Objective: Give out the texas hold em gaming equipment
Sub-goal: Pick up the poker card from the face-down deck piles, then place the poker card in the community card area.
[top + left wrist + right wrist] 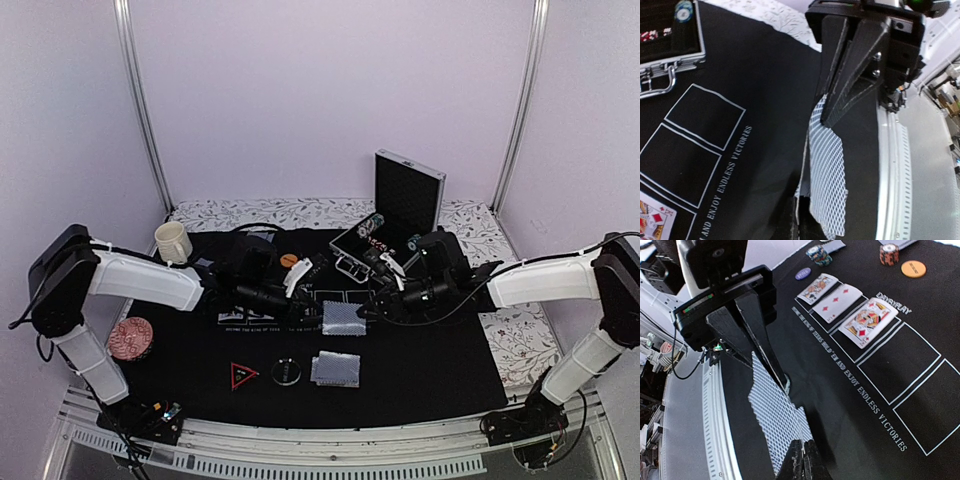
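A small sheaf of grey-blue-backed playing cards (343, 318) hangs edge-up just above the black mat, between both arms. My left gripper (799, 220) is shut on one edge of the cards (827, 170). My right gripper (802, 462) is shut on the opposite edge of the same cards (772, 415). Three face-up cards (837, 302) lie in the mat's printed boxes. Another card pile (335, 368), a red-edged triangle marker (242, 375) and a black-and-white disc (287, 372) lie nearer the front. Chip stacks (819, 255), an orange disc (913, 268) and a purple disc (803, 273) sit beyond.
The open silver case (395, 215) stands at the back of the mat with chips inside. A cream mug (172, 241) sits at the back left. A reddish round patterned object (131, 338) lies at the mat's left edge. A metal rail (892, 165) runs along the table's near edge.
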Controlling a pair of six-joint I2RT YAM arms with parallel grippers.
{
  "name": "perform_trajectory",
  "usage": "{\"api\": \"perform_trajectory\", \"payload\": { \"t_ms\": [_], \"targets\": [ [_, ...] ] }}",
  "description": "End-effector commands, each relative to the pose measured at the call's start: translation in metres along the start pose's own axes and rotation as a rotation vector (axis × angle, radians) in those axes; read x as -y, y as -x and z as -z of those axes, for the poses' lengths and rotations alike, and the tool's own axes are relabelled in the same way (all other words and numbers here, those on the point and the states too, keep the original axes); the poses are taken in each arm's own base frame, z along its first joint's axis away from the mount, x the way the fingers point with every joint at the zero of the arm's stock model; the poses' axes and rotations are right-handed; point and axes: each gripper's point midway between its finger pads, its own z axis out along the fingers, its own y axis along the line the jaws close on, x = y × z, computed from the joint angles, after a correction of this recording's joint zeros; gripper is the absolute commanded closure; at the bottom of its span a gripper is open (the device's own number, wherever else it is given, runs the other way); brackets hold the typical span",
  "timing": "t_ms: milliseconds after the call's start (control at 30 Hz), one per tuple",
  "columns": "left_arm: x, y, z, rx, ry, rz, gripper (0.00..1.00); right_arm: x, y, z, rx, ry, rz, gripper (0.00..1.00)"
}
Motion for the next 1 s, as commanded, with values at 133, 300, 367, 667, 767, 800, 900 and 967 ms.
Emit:
{"api": "perform_trajectory", "payload": {
  "t_ms": [133,300,367,667,767,800,900,967],
  "targets": [
    [-0.085,-0.003,-0.007,-0.035,0.290,0.042,1.00,0.075,-0.021,-0.022,-0.052,-0.117,-0.098,0.96],
    [-0.095,-0.009,-0.001,-0.046,0.324,0.035,1.00,0.088,-0.033,-0.028,-0.078,-0.134,-0.128,0.96],
    [-0.098,-0.011,0.003,-0.047,0.333,0.038,1.00,0.091,-0.037,-0.027,-0.080,-0.142,-0.142,0.96],
    [-0.105,0.024,0.046,0.041,0.451,0.064,1.00,0.098,-0.003,-0.017,-0.009,-0.219,-0.254,0.98],
    [-0.114,0.035,0.075,0.047,0.556,0.125,1.00,0.107,0.011,-0.007,0.086,-0.298,-0.442,0.98],
    [-0.116,0.038,0.084,0.040,0.586,0.142,1.00,0.111,0.013,-0.003,0.124,-0.330,-0.521,0.97],
    [-0.114,0.058,0.112,0.040,0.666,0.137,1.00,0.115,0.022,0.002,0.224,-0.367,-0.640,0.98],
    [-0.112,0.073,0.130,0.061,0.716,0.114,1.00,0.113,0.033,0.003,0.289,-0.390,-0.676,0.98]
  ]
}}
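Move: The two shut grippers hold overlapping cards between them, some 12 cm above the cloth. From the right hand, the empty fourth slot is about 9 cm ahead and 7 left, the fifth 9 straight ahead; the deck is 6 back and 5 left, the case handle 18 ahead and 2 left. From the left hand, the orange button is roughly 21 ahead and 6 left, the third slot's face-up card 9 ahead and 5 left. Keep both grippers pinched on their cards, carry them forward and down together, then draw them apart. Swing the left gripper on forward, left and up towards the orange button, about 12 cm forward in all, turning counter-clockwise; ease the right one forward and slightly up again over the empty slots, yawing some 30 degrees clockwise. ##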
